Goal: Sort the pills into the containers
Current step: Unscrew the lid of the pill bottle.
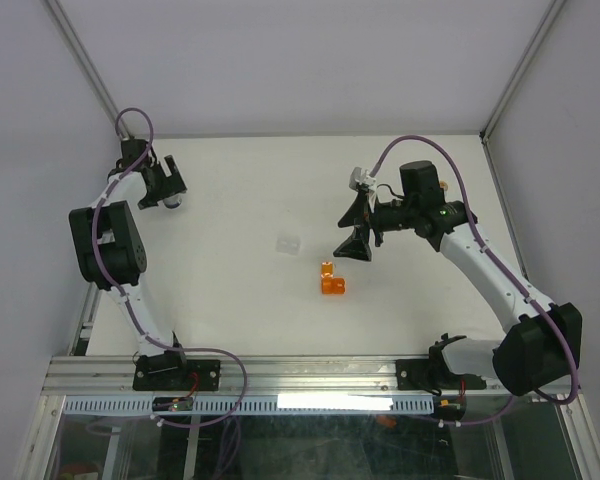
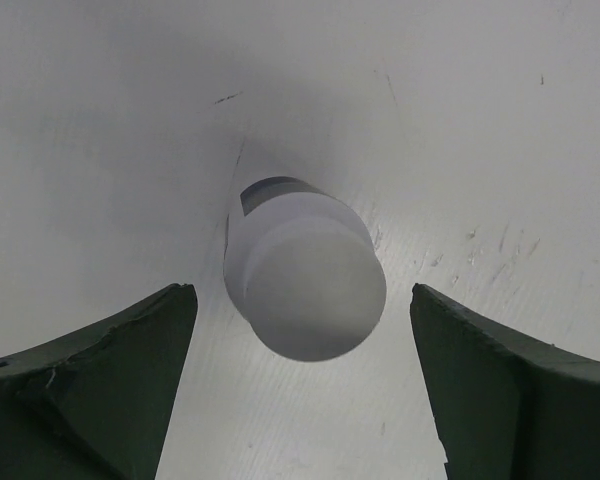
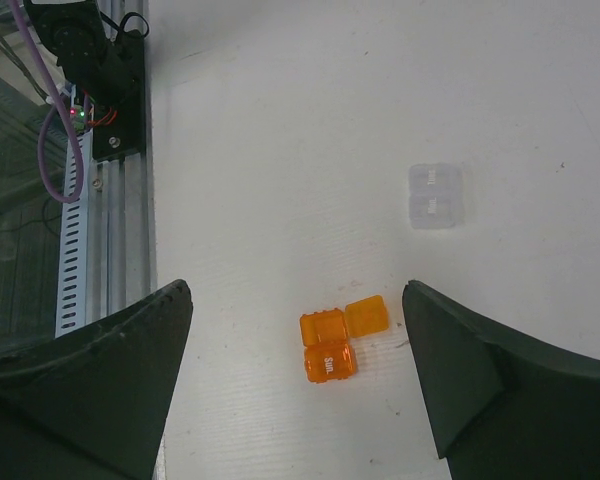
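A white bottle [image 2: 305, 280] with a dark band sits on the table between the wide-apart fingers of my left gripper [image 2: 302, 290], and neither finger touches it. From above, that gripper [image 1: 165, 190] and the bottle [image 1: 173, 203] are at the far left. My right gripper [image 1: 352, 243] hangs open over mid-table with nothing in it. Below it lies a small translucent orange container [image 3: 328, 345], lid flipped open, marked "Sun.", with a separate orange square piece [image 3: 366, 315] beside it. A clear container [image 3: 435, 195] lies further off. I cannot make out any pills.
The aluminium rail [image 3: 80, 250] with the left arm's base [image 3: 110, 90] runs along the table's near edge. White walls enclose the table on the back, left and right. The orange container [image 1: 332, 285] and the clear container [image 1: 288, 244] lie near mid-table.
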Robot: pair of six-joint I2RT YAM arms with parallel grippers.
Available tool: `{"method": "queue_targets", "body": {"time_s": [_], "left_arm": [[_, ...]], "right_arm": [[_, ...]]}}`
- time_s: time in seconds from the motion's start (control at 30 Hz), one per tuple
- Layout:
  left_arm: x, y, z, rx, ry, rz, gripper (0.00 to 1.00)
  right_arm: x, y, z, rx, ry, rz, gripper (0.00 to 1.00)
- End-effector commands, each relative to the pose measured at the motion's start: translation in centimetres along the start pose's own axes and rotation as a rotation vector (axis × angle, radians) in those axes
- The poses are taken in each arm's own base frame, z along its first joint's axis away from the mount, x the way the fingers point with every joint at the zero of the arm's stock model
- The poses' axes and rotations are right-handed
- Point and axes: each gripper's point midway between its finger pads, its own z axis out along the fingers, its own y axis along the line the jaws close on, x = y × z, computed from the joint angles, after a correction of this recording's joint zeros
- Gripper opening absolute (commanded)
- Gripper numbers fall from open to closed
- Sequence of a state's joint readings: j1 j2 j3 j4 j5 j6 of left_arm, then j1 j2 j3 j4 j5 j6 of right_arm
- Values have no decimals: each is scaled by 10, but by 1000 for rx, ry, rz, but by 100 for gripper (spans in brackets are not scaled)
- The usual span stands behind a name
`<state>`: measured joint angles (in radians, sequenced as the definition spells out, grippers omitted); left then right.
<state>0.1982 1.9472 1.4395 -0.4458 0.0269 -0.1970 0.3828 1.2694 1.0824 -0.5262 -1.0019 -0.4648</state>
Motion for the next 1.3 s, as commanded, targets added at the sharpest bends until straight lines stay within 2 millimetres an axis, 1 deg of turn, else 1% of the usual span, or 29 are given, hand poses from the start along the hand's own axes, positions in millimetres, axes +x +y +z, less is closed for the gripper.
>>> {"method": "queue_targets", "body": {"time_s": [0.0, 0.17, 0.33, 0.43, 0.5, 0.57, 0.7, 0.83, 0.9, 0.97, 1.0, 1.03, 1.07, 1.13, 1.2, 1.23, 1.27], "left_arm": [[-29, -4, 0, 13, -53, 15, 89], [-37, -4, 7, 2, -50, 13, 82], [-37, -3, 10, -4, -40, 4, 67], [-34, -5, 9, 7, -30, 6, 58], [-34, -7, 7, 20, -27, 7, 53], [-36, -10, 3, 31, -32, 6, 54], [-34, -12, 5, 47, -18, 6, 60], [-27, -12, 10, 51, 3, 7, 58], [-26, -13, 10, 58, 5, 9, 51], [-28, -18, 6, 81, 1, 6, 34], [-30, -23, 2, 104, -3, 0, 26], [-32, -30, -6, 137, -8, -8, 17], [-34, -38, -16, 174, -13, -33, 11], [-36, -62, -47, 266, -55, -50, 1], [-28, -93, -83, 366, -95, -40, 0], [-21, -110, -103, 429, -112, -37, 0], [-6, -134, -124, 516, -116, -24, 0]], "right_arm": [[-9, 3, 1, -25, -35, -36, 89], [-8, 4, 1, -31, -32, -35, 89], [-7, 4, 1, -33, -30, -33, 89], [-7, 4, 1, -33, -29, -34, 89], [-7, 5, 1, -35, -30, -35, 89], [-7, 5, 0, -37, -31, -39, 89], [-8, 8, -1, -45, -36, -43, 89], [-8, 9, -1, -55, -41, -44, 89], [-9, 10, -1, -58, -43, -45, 89], [-8, 11, -1, -61, -42, -47, 89], [-8, 11, -1, -62, -42, -48, 89], [-8, 11, -2, -65, -42, -53, 89], [-9, 13, -2, -71, -45, -61, 89], [-10, 20, -3, -102, -56, -86, 89], [-10, 29, -5, -140, -72, -129, 89], [-10, 34, -6, -153, -81, -153, 89], [-11, 38, -8, -161, -90, -178, 89]]}}
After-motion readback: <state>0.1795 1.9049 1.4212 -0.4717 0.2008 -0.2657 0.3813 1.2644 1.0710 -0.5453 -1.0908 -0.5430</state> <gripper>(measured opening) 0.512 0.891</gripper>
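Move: The white pill bottle stands upright between the left hand's open fingers, its middle about 2 cm ahead, level sideways and roughly 2 cm below. It stands alone; the nearest other thing is the clear container, about 35 cm to the right of the left hand, 11 cm back and 5 cm below. From the right hand, the pill bottle lies some 25 cm ahead, 48 cm to the left and 19 cm below. The left fingers close from nearly wide open and pinch the white pill bottle from both sides just below its cap, after the hand sinks about 1 cm and eases 2 cm forward around it. Keeping that grip, the hand then sets off right, about 4 cm, with some pull back and a slight rise, rolling about 10 degrees so that its right side comes up. ##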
